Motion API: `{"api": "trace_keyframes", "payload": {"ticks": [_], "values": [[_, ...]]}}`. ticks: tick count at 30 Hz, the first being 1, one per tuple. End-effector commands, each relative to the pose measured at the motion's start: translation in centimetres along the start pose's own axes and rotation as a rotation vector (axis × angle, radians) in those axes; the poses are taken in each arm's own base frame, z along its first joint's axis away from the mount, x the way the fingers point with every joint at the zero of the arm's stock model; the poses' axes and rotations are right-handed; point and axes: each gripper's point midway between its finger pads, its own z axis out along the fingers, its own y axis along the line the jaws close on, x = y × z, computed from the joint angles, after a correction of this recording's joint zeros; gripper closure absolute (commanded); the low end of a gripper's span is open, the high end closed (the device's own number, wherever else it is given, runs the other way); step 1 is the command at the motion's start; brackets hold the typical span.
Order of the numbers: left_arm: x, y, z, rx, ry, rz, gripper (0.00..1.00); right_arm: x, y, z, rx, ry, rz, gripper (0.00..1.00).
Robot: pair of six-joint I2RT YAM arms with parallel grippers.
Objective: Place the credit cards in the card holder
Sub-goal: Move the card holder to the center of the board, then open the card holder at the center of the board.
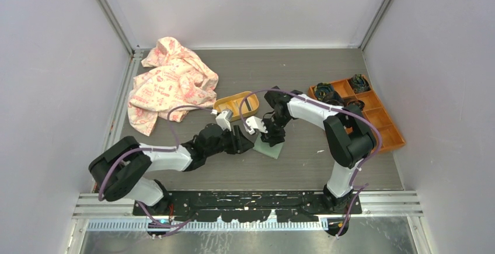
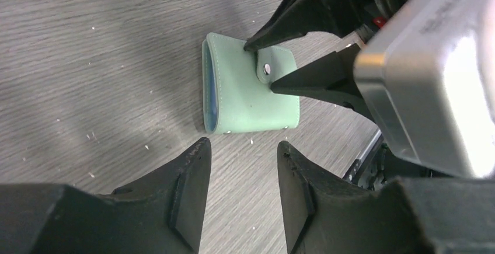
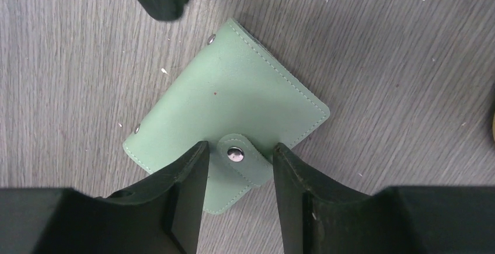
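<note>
The sage-green card holder lies folded shut on the wooden table, snap button fastened. My right gripper stands over its snap edge, open, one finger on each side of the snap tab with a small gap on both sides. From the other side my left gripper points at the holder, open, with only bare table between its fingers, just short of the holder's edge. In the top view both grippers meet over the holder. A dark credit card sits in the yellow-orange oval tray.
A pink patterned cloth is bunched at the back left. An orange compartment box with dark items stands at the right. The oval tray is just behind the grippers. Enclosure walls close in on three sides.
</note>
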Motion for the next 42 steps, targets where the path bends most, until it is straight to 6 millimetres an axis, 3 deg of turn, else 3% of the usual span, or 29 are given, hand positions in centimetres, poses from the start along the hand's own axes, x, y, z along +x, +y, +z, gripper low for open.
{"api": "trace_keyframes", "payload": {"ticks": [1, 5, 9, 15, 21, 23, 26, 35, 41, 42], "values": [[-1.8, -1.5, 1.7, 0.048, -0.058, 0.037, 0.55, 0.4, 0.2, 0.0, -0.019, 0.014, -0.025, 0.53], [-1.0, 0.5, 3.0, -0.025, -0.037, 0.046, 0.55, 0.7, 0.8, 0.3, -0.04, 0.018, -0.05, 0.63], [-0.4, 1.1, 4.1, -0.041, -0.004, 0.081, 0.54, 0.5, 1.2, 0.2, -0.054, 0.0, -0.065, 0.72], [0.5, 1.5, 5.4, -0.035, 0.036, 0.088, 0.56, -1.3, 1.9, -0.4, -0.064, -0.082, -0.093, 0.84], [2.0, 2.6, 6.0, -0.062, 0.098, 0.083, 0.65, -3.0, 2.3, -1.3, -0.075, -0.183, -0.087, 0.98], [2.4, 2.8, 6.1, -0.064, 0.116, 0.082, 0.75, -3.3, 2.4, -1.7, -0.076, -0.212, -0.086, 0.99], [2.5, 3.2, 5.9, -0.063, 0.124, 0.073, 0.99, -3.4, 2.5, -2.6, -0.076, -0.261, -0.087, 0.99], [1.4, 4.6, 4.3, -0.091, 0.078, 0.076, 1.0, -3.0, 3.1, -5.5, -0.07, -0.363, -0.078, 0.99], [1.3, 2.8, 4.4, -0.015, 0.108, 0.119, 1.0, -3.0, 4.7, -5.4, -0.142, -0.389, -0.13, 0.99], [1.3, 2.5, 4.4, -0.004, 0.118, 0.126, 1.0, -3.1, 4.8, -5.4, -0.147, -0.394, -0.13, 0.95]]}}
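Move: The card holder lies flat, about 7 cm to the left hand's right, 1 cm ahead and 5 cm below its half-open fingers. From the right hand, already at the holder's far-right edge with its fingers either side of the strap, the holder's middle is about 3 cm back, 2 cm left and 1 cm below. The yellow tray stands some 16 cm ahead and 4 cm left of the left hand; the wooden organizer is roughly 29 cm to the right hand's right and 8 cm ahead. The left hand sinks about 4.5 cm while edging forward and right to the card holder's left edge, shuts its fingers there, then draws back left some 1.5 cm with them shut. The right hand first stays beside the strap, slowly narrowing its grip, then draws back about 2 cm and comes free of the holder, ending some 4 cm higher and a little to the right, wrist tilted roughly 20 degrees and fingers closed on nothing. ##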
